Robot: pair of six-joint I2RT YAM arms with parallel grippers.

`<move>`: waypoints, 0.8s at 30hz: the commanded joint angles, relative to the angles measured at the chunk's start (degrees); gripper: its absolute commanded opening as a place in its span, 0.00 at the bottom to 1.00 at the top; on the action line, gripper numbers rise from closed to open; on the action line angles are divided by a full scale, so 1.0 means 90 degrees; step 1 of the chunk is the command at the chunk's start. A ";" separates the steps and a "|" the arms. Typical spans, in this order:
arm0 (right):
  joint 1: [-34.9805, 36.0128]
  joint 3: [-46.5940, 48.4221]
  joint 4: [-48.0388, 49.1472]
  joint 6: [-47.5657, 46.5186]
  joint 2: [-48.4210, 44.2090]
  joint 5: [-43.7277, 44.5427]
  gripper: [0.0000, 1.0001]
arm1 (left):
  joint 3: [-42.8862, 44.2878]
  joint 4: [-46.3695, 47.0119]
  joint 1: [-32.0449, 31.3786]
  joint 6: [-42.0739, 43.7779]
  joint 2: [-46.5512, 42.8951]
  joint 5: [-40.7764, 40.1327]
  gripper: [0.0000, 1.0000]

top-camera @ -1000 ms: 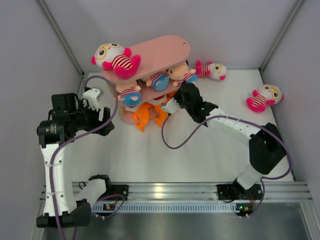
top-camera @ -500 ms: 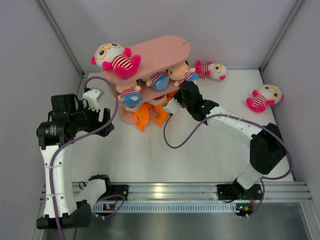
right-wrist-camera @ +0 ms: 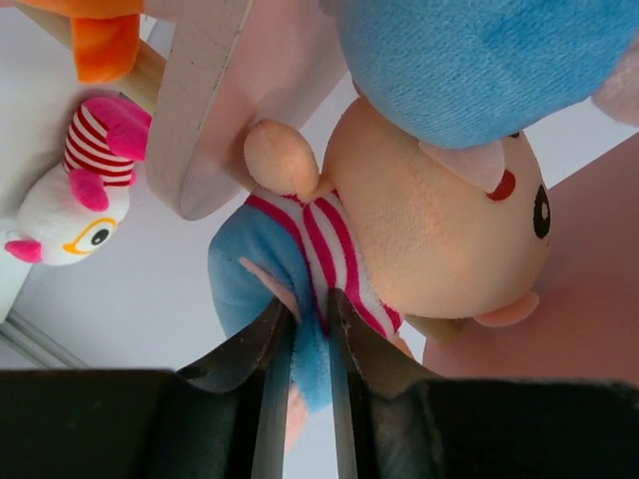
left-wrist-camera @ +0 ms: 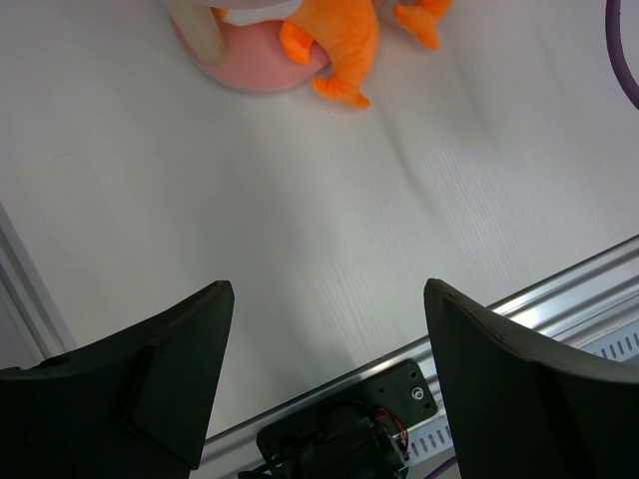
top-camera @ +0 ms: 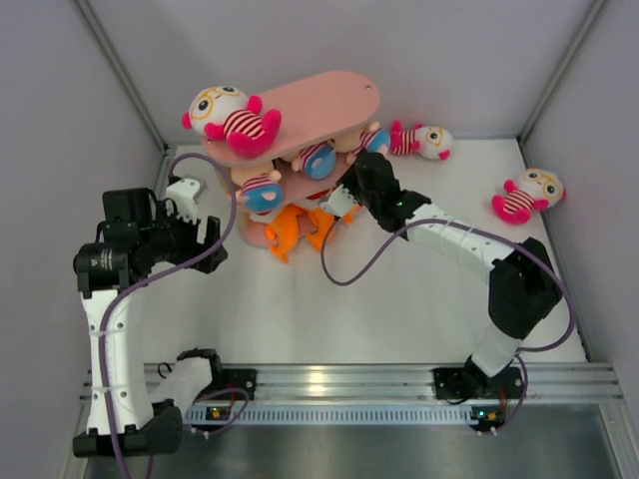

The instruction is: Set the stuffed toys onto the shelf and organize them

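The pink shelf (top-camera: 318,100) stands at the back left. A white-headed doll (top-camera: 228,118) lies on its top board. Two peach dolls (top-camera: 262,190) (top-camera: 318,160) sit on the middle tier, and an orange fish (top-camera: 295,228) lies at the bottom. My right gripper (top-camera: 357,178) reaches into the middle tier's right end. In the right wrist view the right gripper (right-wrist-camera: 312,309) is opening at the blue pants of a third peach doll (right-wrist-camera: 439,220). Far to the left, my left gripper (left-wrist-camera: 329,299) hangs open and empty over the table, well short of the orange fish (left-wrist-camera: 339,40).
Two more white-headed dolls lie on the table, one (top-camera: 421,140) behind the shelf's right end and one (top-camera: 529,195) by the right wall. A purple cable (top-camera: 344,264) loops off the right arm over the table. The rail (top-camera: 329,377) runs along the near edge.
My right gripper has moved only a little at the shelf's middle tier and begun to open. The left arm has not moved.
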 commanded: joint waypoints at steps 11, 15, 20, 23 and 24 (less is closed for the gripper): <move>-0.0178 -0.0230 0.0956 -0.0896 -0.0325 -0.0155 0.56 | -0.0038 0.0161 0.0021 0.0158 -0.0086 -0.0134 0.83; -0.0178 -0.0709 0.1258 -0.0837 -0.0763 -0.0175 0.64 | -0.0047 0.0161 0.0021 0.0138 -0.0115 -0.0095 0.83; -0.0071 -0.1577 0.1902 0.0037 -0.1437 -0.0331 0.69 | -0.0135 0.0161 0.0021 0.0148 -0.0164 -0.0065 0.83; 0.0075 -0.2007 0.1904 0.1162 -0.2120 -0.0526 0.75 | -0.0145 0.0151 0.0021 0.0148 -0.0212 -0.0094 0.83; 0.0114 -0.2067 0.1826 0.1532 -0.2499 -0.0507 0.80 | -0.0155 0.0151 0.0021 0.0148 -0.0212 -0.0085 0.83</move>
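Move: The right hand is on the legs of the boy doll at the right end of the middle board, its middle about 4 cm ahead, 1 cm left and 1 cm up. The next boy doll sits some 8 cm left, level ahead and 2 cm higher. The rightmost orange toy is 2 cm back, 5 cm left, 16 cm below; a striped pink toy on the table lies 12 cm ahead, 9 cm right, 20 cm down. From the left hand the doll is about 27 cm ahead, 30 cm right, 2 cm lower. The right fingers, nearly shut on the end doll's blue legs, spread wide and let go of them while the hand noses barely a centimetre forward. Then the hand draws back out of the shelf, about 5 cm back and 4 cm to the right, speeding up and rising slightly at the end, and rolling some 10 degrees with its left side up. ##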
